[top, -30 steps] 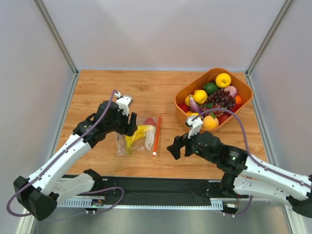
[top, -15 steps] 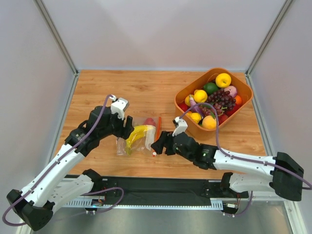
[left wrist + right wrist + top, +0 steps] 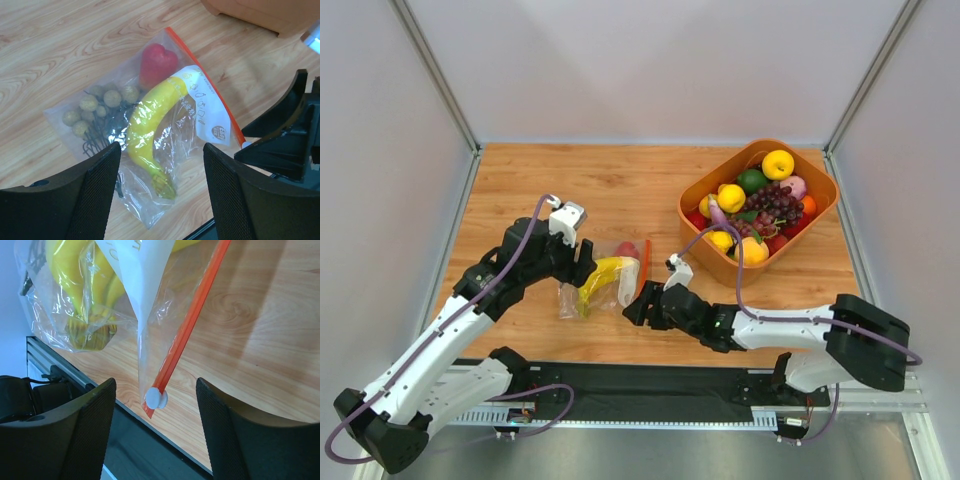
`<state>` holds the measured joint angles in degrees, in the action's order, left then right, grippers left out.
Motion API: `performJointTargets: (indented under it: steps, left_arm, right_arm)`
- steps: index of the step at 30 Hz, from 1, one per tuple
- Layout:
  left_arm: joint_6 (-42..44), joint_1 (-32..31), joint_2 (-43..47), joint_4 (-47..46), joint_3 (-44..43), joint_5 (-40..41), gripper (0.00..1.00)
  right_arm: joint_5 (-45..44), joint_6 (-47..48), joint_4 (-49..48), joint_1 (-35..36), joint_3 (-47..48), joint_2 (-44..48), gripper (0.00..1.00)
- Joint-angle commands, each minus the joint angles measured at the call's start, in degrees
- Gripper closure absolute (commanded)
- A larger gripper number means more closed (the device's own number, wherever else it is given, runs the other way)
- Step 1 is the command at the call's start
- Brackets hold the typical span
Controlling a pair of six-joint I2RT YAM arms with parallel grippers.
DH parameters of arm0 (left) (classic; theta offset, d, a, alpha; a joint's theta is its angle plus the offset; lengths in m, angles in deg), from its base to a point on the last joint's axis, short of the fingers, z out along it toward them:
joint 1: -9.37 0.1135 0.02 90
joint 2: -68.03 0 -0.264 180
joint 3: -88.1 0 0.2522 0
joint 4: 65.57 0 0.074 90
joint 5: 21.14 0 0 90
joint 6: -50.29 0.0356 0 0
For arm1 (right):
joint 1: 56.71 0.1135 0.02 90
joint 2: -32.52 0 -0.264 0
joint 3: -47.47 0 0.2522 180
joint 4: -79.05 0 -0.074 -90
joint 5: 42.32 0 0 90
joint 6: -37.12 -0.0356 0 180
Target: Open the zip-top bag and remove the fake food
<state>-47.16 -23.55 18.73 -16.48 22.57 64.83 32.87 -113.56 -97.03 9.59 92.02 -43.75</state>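
The zip-top bag (image 3: pixel 610 285) lies flat on the wooden table, its red-orange zip strip (image 3: pixel 645 262) on the right edge. Inside are a yellow banana bunch (image 3: pixel 150 130), a red peach-like fruit (image 3: pixel 157 62) and a cluster of tan balls (image 3: pixel 100 102). My left gripper (image 3: pixel 582 264) is open and empty, hovering over the bag's near left part (image 3: pixel 162 200). My right gripper (image 3: pixel 632 305) is open and low at the strip's near end. The white slider (image 3: pixel 155 399) on the strip (image 3: pixel 195 320) sits between its fingers (image 3: pixel 157 435), untouched.
An orange basket (image 3: pixel 757 145) at the back right holds a dark grape bunch (image 3: pixel 775 205) and several round fruits. A black rail (image 3: pixel 650 385) runs along the table's near edge, just in front of the right gripper. Grey walls enclose the table.
My right arm has swung left from mid-table to the near end of the zip strip. My left gripper shifted slightly over the bag, then held still. The bag has not moved.
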Motion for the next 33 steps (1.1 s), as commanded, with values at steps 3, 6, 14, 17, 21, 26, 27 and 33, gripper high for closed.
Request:
performJointTargets:
  steps: [3,6,14,17,21,26,27,33]
  left_arm:
    - [1.0,-0.5,1.2,-1.8,0.5,-1.2,0.26]
    - [1.2,-0.7,1.6,-2.0,0.6,-1.3,0.26]
    - [3.4,-3.9,5.2,-4.2,1.8,-4.1,0.29]
    - [4.9,-6.5,8.2,-5.9,3.1,-4.1,0.29]
    - [7.1,-10.7,13.7,-9.3,4.8,-5.6,0.29]
    - [9.1,-13.8,16.9,-12.6,5.4,-7.7,0.29]
    - [9.7,-14.1,16.9,-13.4,5.3,-8.1,0.29]
    - [14.0,-18.8,11.0,-13.5,2.4,-5.5,0.29]
  right_arm:
    - [0.0,-2.4,-12.6,0.9,-0.1,-4.6,0.39]
    - [-0.5,-1.6,-15.3,1.1,0.1,-5.7,0.53]
    - [-5.1,8.1,-5.2,1.2,7.3,0.6,1.00]
    - [-6.2,9.7,-0.1,1.2,10.2,3.3,1.00]
    - [-10.1,12.1,7.2,1.2,13.5,8.3,1.00]
    - [-13.1,14.8,13.7,1.2,18.5,11.1,1.00]
    - [-13.5,15.0,15.4,1.2,20.1,11.5,1.00]
    - [-13.3,15.1,16.7,1.1,22.8,13.5,1.00]
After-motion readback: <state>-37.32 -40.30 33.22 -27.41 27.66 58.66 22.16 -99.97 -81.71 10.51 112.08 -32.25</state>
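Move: The slider end of the bag's orange zip strip lies almost between the right hand's open fingers, about 2 cm to its left and 1 cm lower, neither ahead nor back. The bananas in the bag lie some 5 cm farther out and 7 cm left of the right hand, and the red fruit about 11 cm ahead and 1 cm left, all near its height. From the left hand the slider end is some 6 cm back, 9 cm right and 15 cm below. Easing left about 2 cm, the right hand shuts on the slider end of the zip strip, then raises it some 17 cm, drifting slightly forward while its fingers tip up about 20 degrees. Meanwhile the left hand, still open, swings back, up and right, turning some 25 degrees clockwise and tipping up, closer to the pinched strip end. ##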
